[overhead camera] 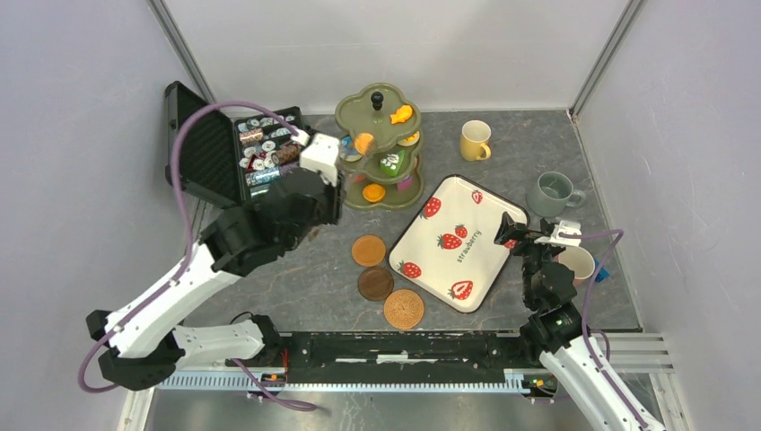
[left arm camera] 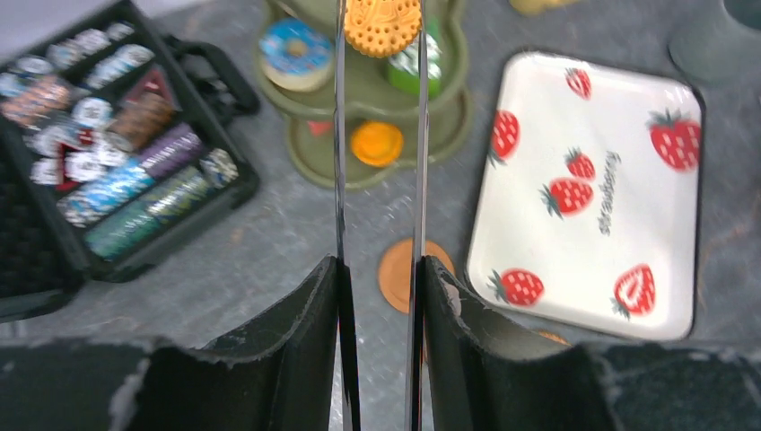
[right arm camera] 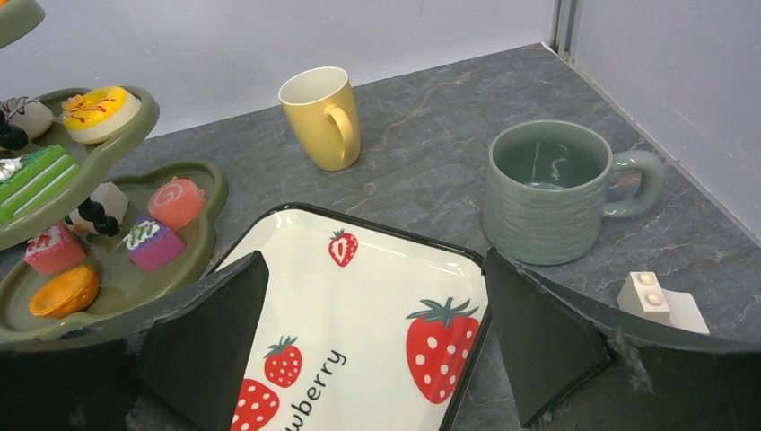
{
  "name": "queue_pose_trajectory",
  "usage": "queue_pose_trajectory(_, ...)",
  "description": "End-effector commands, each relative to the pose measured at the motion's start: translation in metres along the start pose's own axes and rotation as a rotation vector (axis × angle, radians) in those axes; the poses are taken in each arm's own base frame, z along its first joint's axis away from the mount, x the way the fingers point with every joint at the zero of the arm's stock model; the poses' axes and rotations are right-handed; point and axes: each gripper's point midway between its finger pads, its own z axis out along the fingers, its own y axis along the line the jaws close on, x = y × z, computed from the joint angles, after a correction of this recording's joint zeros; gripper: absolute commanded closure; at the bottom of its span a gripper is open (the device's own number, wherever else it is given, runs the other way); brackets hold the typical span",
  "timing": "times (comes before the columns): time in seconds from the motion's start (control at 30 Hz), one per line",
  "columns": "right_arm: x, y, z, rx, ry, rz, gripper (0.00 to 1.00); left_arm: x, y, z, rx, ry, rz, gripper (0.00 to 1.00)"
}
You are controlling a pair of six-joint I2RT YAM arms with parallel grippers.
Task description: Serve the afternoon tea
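Note:
My left gripper [overhead camera: 352,146] is shut on an orange round biscuit [overhead camera: 363,142] [left arm camera: 382,25], held between its long thin fingertips over the left side of the olive-green three-tier stand [overhead camera: 359,106] [left arm camera: 359,85]. Small toy cakes and a blue donut [left arm camera: 294,49] lie on the stand's tiers. Three brown coasters [overhead camera: 368,250] [overhead camera: 375,284] [overhead camera: 404,308] lie in front of it. The yellow mug [overhead camera: 474,140] [right arm camera: 321,117] and grey-green mug [overhead camera: 552,193] [right arm camera: 549,190] stand at the back right. A pale mug [overhead camera: 577,263] is partly hidden behind my right arm. My right gripper [overhead camera: 529,235] [right arm camera: 372,269] hangs open over the tray's right edge, holding nothing.
A white strawberry tray [overhead camera: 458,202] [right arm camera: 377,296] lies between the coasters and the mugs. The open black case of poker chips [overhead camera: 260,148] [left arm camera: 117,180] sits at the back left. A small white block [right arm camera: 660,301] lies near the grey-green mug. Walls close in on three sides.

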Motion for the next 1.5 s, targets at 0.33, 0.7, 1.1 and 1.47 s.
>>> queue_pose_trajectory(0.33, -0.009, 0.005, 0.001, -0.016, -0.028, 0.026, 0.02, -0.096, 0.061, 0.015, -0.160, -0.138, -0.078, 0.68)
queue_pose_trajectory(0.7, -0.013, 0.004, 0.000, -0.012, -0.042, 0.032, 0.02, -0.094, 0.065, 0.080, -0.158, -0.090, -0.147, 0.69)
queue_pose_trajectory(1.1, -0.012, 0.004, 0.000, -0.011, -0.041, 0.033, 0.02, -0.085, 0.065, 0.101, -0.157, -0.066, -0.148, 0.61)
queue_pose_trajectory(1.47, -0.009, 0.005, 0.001, -0.017, -0.030, 0.029, 0.02, -0.083, 0.064, 0.102, -0.151, -0.060, -0.145, 0.53)
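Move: The orange cookie is already in the tips of the tongs the left hand holds. Its place, the bare left lobe of the stand's top tier, lies about 26 cm ahead, 1 cm right and 7 cm below. The black knob stands 5 cm right of that lobe and level with it; the fish snack is 10 cm right of it and 4 cm nearer. From the right hand the lobe is some 24 cm ahead, 41 cm left and 8 cm up. The cookie, kept pinched in the tong tips, is carried forward about 13 cm to the left lobe of the top tier: first an arc up some 6 cm and left nearly 5, then on forward while sinking about 5 cm and easing back right. The left hand turns roughly 10 degrees counter-clockwise early on, slows to a near stop, and its squeeze on the tongs slackens at the very end. ##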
